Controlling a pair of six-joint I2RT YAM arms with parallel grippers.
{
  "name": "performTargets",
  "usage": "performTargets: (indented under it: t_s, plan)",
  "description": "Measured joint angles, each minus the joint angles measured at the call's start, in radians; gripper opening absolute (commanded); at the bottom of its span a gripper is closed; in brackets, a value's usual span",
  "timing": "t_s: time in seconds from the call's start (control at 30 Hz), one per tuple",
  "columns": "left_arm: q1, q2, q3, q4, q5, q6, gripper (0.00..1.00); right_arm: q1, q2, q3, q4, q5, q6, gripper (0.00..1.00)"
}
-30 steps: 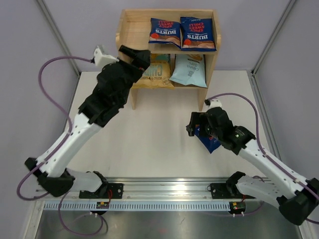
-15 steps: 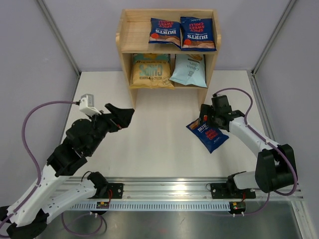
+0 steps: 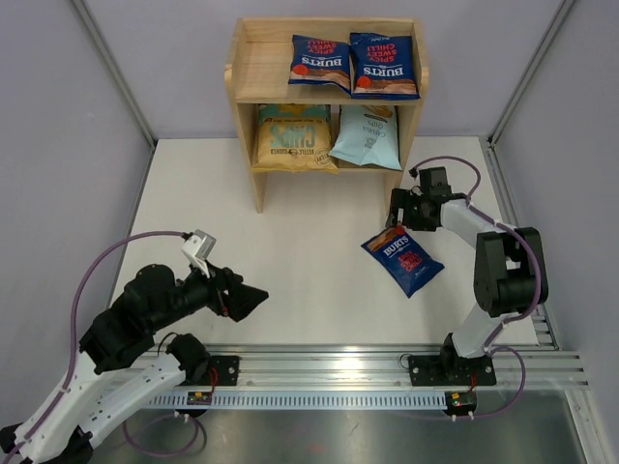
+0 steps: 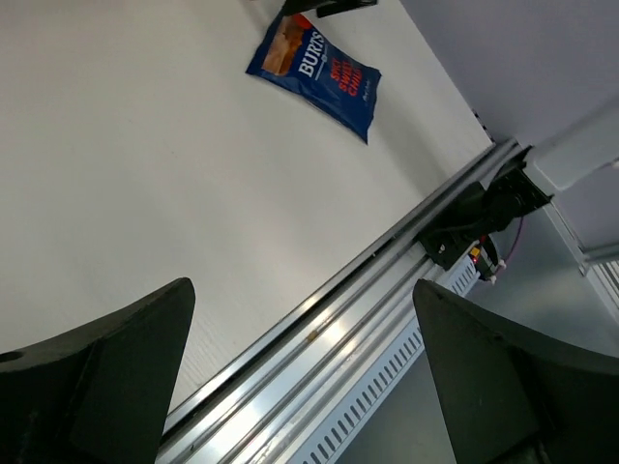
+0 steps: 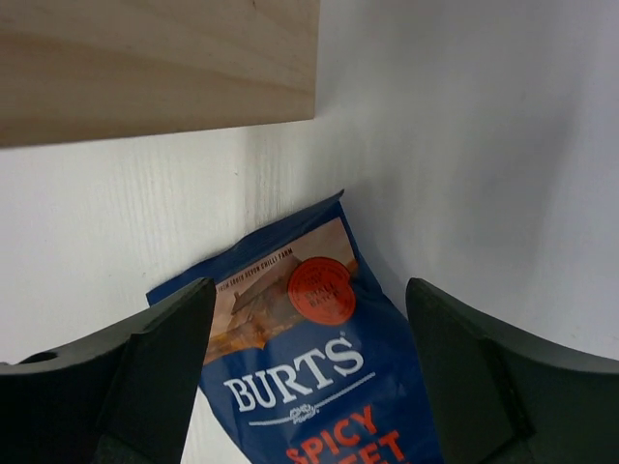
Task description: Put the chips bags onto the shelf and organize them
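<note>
The shelf [image 3: 263,70] stands at the back of the table. Two dark blue Burts chips bags [image 3: 320,63] [image 3: 384,66] lie on its upper tier. On the lower tier are a tan Chips bag [image 3: 293,137] and a pale blue bag [image 3: 367,136]. A third Burts bag [image 3: 403,259] [image 5: 309,387] [image 4: 314,72] lies flat on the table, right of centre. My right gripper [image 3: 398,217] [image 5: 308,295] hovers open over that bag's top edge, its fingers either side and apart from it. My left gripper [image 3: 253,302] [image 4: 300,295] is open and empty, high above the table at the near left.
The shelf's right side panel [image 5: 145,68] is just beyond my right gripper. A metal rail [image 3: 319,365] [image 4: 319,329] runs along the table's near edge, under my left gripper's view. Grey walls close in the table on the left, back and right.
My left arm has drawn back from the shelf to the near left of the table. My right gripper has shifted toward the shelf's right leg, uncovering the Burts bag on the table.
</note>
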Motion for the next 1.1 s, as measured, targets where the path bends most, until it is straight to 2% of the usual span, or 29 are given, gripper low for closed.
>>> performTargets:
  t_s: [0.13, 0.17, 0.27, 0.3, 0.37, 0.4, 0.47, 0.5, 0.53, 0.8, 0.93, 1.1]
  plan:
    - [0.0, -0.064, -0.008, -0.011, 0.072, 0.03, 0.99, 0.001, 0.072, 0.003, 0.018, -0.029, 0.006, 0.68]
    - [0.0, -0.072, -0.012, -0.012, 0.082, 0.035, 0.99, 0.001, 0.083, 0.003, 0.018, -0.029, 0.012, 0.6]
    - [0.0, -0.092, -0.017, -0.023, 0.092, 0.043, 0.99, 0.002, 0.094, 0.002, 0.018, -0.021, 0.032, 0.5]
    - [0.0, -0.096, -0.017, -0.025, 0.092, 0.043, 0.99, 0.002, 0.092, 0.001, 0.022, -0.017, 0.04, 0.42]
    - [0.0, -0.1, -0.018, -0.025, 0.092, 0.044, 0.99, 0.003, 0.085, -0.012, 0.033, -0.006, 0.055, 0.33]
    - [0.0, -0.101, -0.018, -0.025, 0.092, 0.044, 0.99, 0.003, 0.08, -0.02, 0.036, -0.003, 0.064, 0.22]
    - [0.0, -0.101, -0.019, -0.026, 0.088, 0.044, 0.99, 0.003, 0.065, -0.043, 0.049, -0.003, 0.081, 0.13]
    - [0.0, -0.101, -0.019, -0.027, 0.084, 0.043, 0.99, 0.003, 0.056, -0.054, 0.054, -0.003, 0.092, 0.03]
    - [0.0, -0.101, -0.019, -0.029, 0.076, 0.043, 0.99, 0.003, 0.048, -0.064, 0.058, -0.004, 0.1, 0.0]
    - [0.0, -0.089, -0.071, 0.013, -0.059, -0.022, 0.99, 0.013, -0.177, -0.209, 0.113, -0.042, 0.264, 0.0]
    - [0.0, -0.051, -0.229, 0.187, -0.061, -0.066, 0.99, 0.066, -0.343, -0.269, 0.168, -0.04, 0.407, 0.0]
    - [-0.027, 0.076, -0.434, 0.531, -0.05, -0.093, 0.99, 0.196, -0.506, -0.336, 0.228, -0.01, 0.609, 0.0]
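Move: The last Burts bag lies on the table with its middle about 9 cm back from the right hand, 2 cm to its right and 4 cm below; its far end corner is almost under the fingers. The shelf's right foot stands some 4 cm ahead and 3 cm left, and the light-blue bag on the lower shelf about 10 cm ahead, 9 cm left and 10 cm higher. From the left hand, the Burts bag is roughly 18 cm ahead, 40 cm right and 24 cm below. The right fingers straddle the Burts bag's far corner, sinking about 3 cm, and shut to pinch it near the shelf foot; the hand then draws slightly back and lifts some 12 cm, swinging left and back, its left side rolling up about 30 degrees. The open left hand eases back a little, then heads down, forward and right towards the bag. ##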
